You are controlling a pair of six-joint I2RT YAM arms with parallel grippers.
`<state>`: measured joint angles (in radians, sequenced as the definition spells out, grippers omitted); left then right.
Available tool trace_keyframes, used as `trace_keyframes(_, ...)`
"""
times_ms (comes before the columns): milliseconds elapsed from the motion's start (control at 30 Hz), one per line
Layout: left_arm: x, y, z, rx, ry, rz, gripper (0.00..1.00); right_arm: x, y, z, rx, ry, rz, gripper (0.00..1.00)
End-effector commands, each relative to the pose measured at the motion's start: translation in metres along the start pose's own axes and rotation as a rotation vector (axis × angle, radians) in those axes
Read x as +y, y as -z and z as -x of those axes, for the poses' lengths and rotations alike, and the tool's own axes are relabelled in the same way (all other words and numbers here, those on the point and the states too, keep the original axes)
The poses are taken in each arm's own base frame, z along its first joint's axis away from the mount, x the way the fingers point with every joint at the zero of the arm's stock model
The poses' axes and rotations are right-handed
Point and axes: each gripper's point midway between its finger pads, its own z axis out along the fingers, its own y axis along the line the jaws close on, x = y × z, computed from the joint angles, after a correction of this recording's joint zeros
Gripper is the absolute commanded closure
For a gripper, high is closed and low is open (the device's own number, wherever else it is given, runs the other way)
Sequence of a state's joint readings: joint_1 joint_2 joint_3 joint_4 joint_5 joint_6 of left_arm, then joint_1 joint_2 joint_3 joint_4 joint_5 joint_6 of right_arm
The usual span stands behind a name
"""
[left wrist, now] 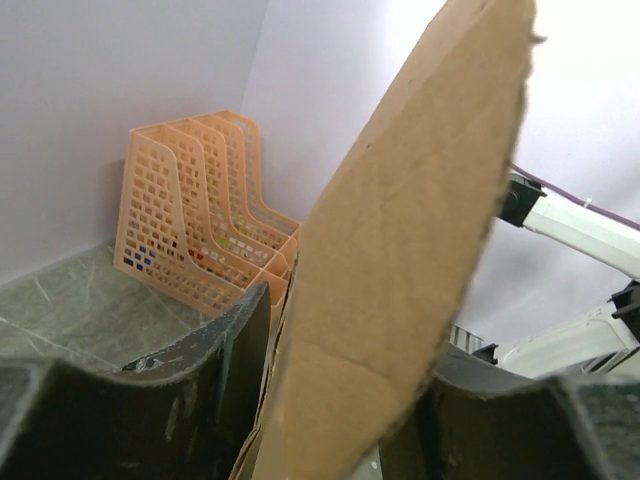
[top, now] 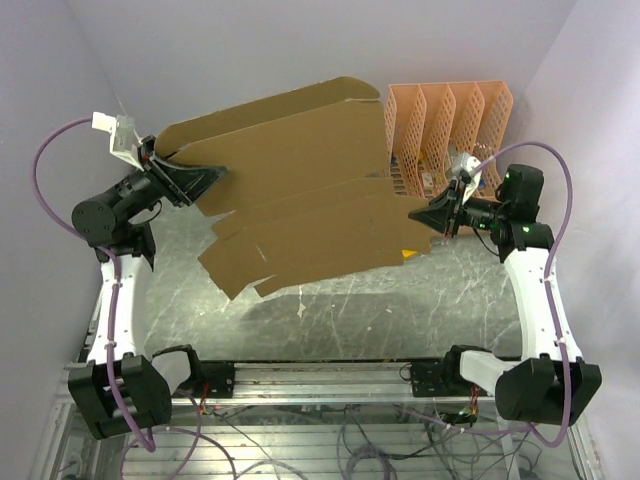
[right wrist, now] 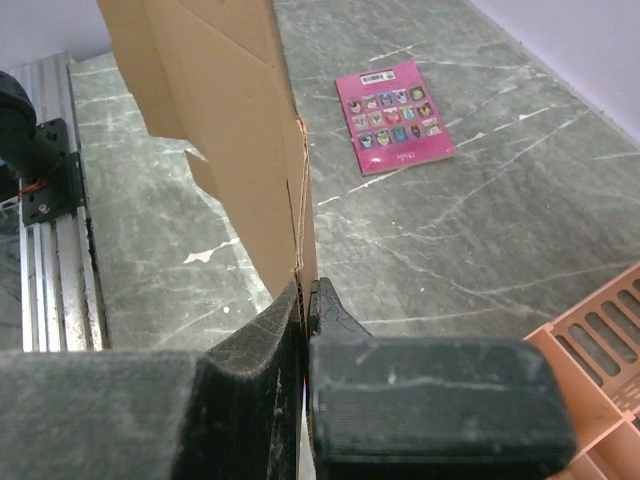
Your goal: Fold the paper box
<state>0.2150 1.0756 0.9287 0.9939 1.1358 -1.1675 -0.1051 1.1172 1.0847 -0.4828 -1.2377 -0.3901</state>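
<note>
The paper box [top: 300, 190] is a flat brown die-cut cardboard sheet held up in the air, tilted, above the table. My right gripper [top: 420, 213] pinches its right edge. In the right wrist view the right gripper [right wrist: 308, 285] is shut on the thin cardboard [right wrist: 220, 120], which rises straight out of its jaws. My left gripper [top: 212, 180] is at the sheet's upper left corner. In the left wrist view the left gripper [left wrist: 350, 340] stands part open with a cardboard flap [left wrist: 400, 250] passing between its fingers [left wrist: 190, 390], a slight gap showing beside it.
An orange lattice file organizer [top: 450, 130] stands at the back right, close behind the right gripper. A small pink printed card [right wrist: 398, 115] lies on the grey marbled table [top: 350, 310]. A metal rail [top: 330, 375] runs along the near edge.
</note>
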Motion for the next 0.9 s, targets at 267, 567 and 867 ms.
trace_keyframes(267, -0.015, -0.003, 0.007, 0.071, -0.05, -0.02, 0.48, -0.009, 0.008, 0.008, 0.018, 0.021, -0.026, 1.0)
trace_keyframes(567, -0.001, -0.003, 0.007, 0.135, -0.035, 0.056, 0.55, -0.014, 0.012, 0.008, 0.044, 0.041, -0.055, 1.0)
trace_keyframes(867, -0.002, -0.005, 0.003, 0.17, -0.069, 0.064, 0.93, -0.016, 0.01, 0.005, 0.047, 0.02, -0.04, 1.0)
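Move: The left edge of the paper box's lid stands between the left hand's half-open fingers, right at the hand point. The lid's middle is about 12 cm to that hand's right and some 3 cm ahead. The right hand pinches the box's right side flap, its middle about 2 cm to the left. The lid edge is roughly 34 cm to the right hand's left and 14 above, and the orange rack some 14 cm ahead, 8 right and 20 below. The left hand shuts its half-open fingers onto the lid's left edge, closing mostly at the very end, while it stays almost in place: a rise of about 1 cm, then back down, ending 1 cm farther forward, with the pointing fingers tipped down about 10 degrees. The right hand keeps its pinch on the side flap and eases about 1.5 cm to the right and slightly forward, so the box stays held up between the two hands. ##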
